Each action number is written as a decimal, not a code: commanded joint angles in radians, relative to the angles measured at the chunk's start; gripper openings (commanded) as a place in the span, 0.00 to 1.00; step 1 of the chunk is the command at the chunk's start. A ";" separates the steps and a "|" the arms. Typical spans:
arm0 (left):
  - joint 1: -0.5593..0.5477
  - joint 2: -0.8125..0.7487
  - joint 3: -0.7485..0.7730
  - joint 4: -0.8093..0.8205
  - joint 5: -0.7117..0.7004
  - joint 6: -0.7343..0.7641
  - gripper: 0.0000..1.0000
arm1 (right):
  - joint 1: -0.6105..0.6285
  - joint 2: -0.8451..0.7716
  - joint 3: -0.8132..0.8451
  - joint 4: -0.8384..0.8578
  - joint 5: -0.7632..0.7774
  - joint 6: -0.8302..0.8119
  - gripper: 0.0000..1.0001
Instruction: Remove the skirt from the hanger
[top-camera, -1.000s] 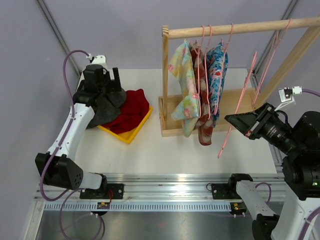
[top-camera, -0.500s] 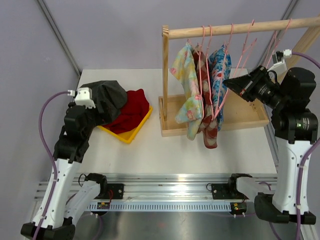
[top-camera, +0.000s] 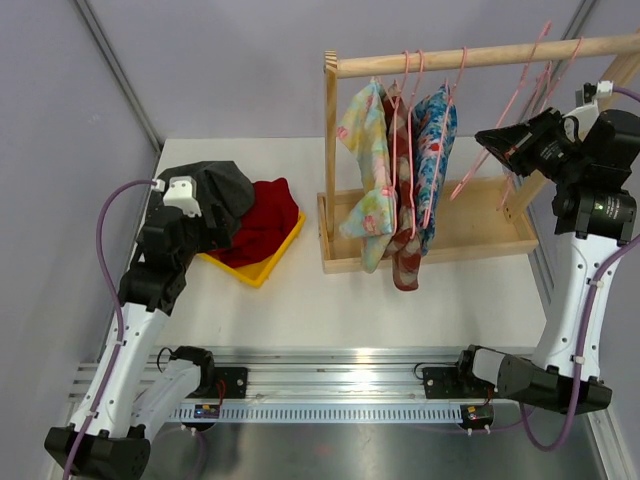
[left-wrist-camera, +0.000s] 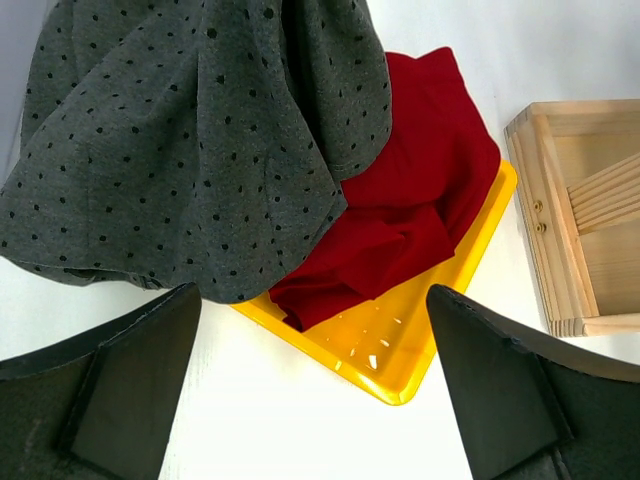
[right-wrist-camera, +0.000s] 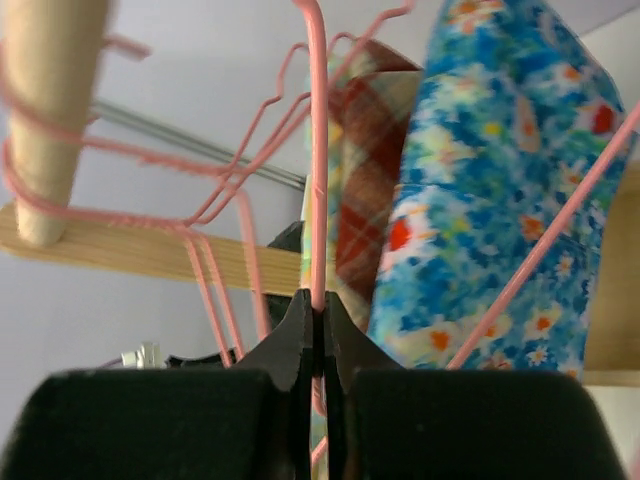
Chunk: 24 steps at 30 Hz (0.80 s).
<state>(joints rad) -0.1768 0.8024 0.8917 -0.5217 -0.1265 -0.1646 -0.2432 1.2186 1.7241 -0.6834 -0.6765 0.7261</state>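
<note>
The grey dotted skirt (top-camera: 218, 192) lies in a heap over a red garment (top-camera: 266, 224) in the yellow tray (top-camera: 256, 271), off any hanger. In the left wrist view the skirt (left-wrist-camera: 190, 140) fills the top left. My left gripper (left-wrist-camera: 312, 294) hangs open above the tray's near corner (left-wrist-camera: 400, 370) with nothing between its fingers. My right gripper (top-camera: 488, 135) is shut on the wire of a bare pink hanger (top-camera: 508, 112), held high beside the wooden rail (top-camera: 480, 55). In the right wrist view the hanger wire (right-wrist-camera: 317, 150) rises straight out of the closed jaws (right-wrist-camera: 317, 305).
Three more garments hang on pink hangers from the rail: pastel floral (top-camera: 366, 170), red plaid (top-camera: 406, 250), blue floral (top-camera: 438, 140). Further bare hangers (top-camera: 548, 100) hang at the rail's right end. The rack's wooden base tray (top-camera: 470, 240) sits at the right.
My left arm has drawn back from the tray, leaving the grey skirt there. My right arm has moved the bare hanger level, back toward the rail.
</note>
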 joint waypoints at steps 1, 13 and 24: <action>0.000 -0.022 0.006 0.048 0.028 0.011 0.99 | -0.074 -0.002 -0.077 0.122 -0.147 0.064 0.00; 0.000 -0.011 0.009 0.045 0.028 0.013 0.99 | -0.091 -0.047 -0.067 0.033 -0.126 0.020 0.33; 0.000 -0.006 0.009 0.045 0.031 0.016 0.99 | -0.094 -0.119 0.167 -0.284 0.242 -0.155 0.88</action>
<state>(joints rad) -0.1768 0.7940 0.8917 -0.5217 -0.1223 -0.1612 -0.3347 1.1557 1.7939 -0.8612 -0.6159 0.6556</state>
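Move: Ahead of the right hand, which already pinches the bare pink hanger by its near side, the rod spot it goes to lies about 14 cm farther out, 6 cm right and 9 cm up. An empty hanger hangs some 14 cm right and 14 cm ahead, 1 cm higher; the blue flowered garment is about 8 cm left, 10 cm ahead and 14 cm lower. From the left hand, the rod spot is roughly 18 cm forward, 60 cm right and 32 cm up. Lowering the hanger's hook onto the rod, the right hand dips about 3.5 cm while easing slightly right and forward, then starts back with the fingers still shut. They open wide and let go of the hanger's side, and the hand keeps drawing back, some 4.5 cm from its farthest reach, rising and edging right as it turns slightly clockwise. ##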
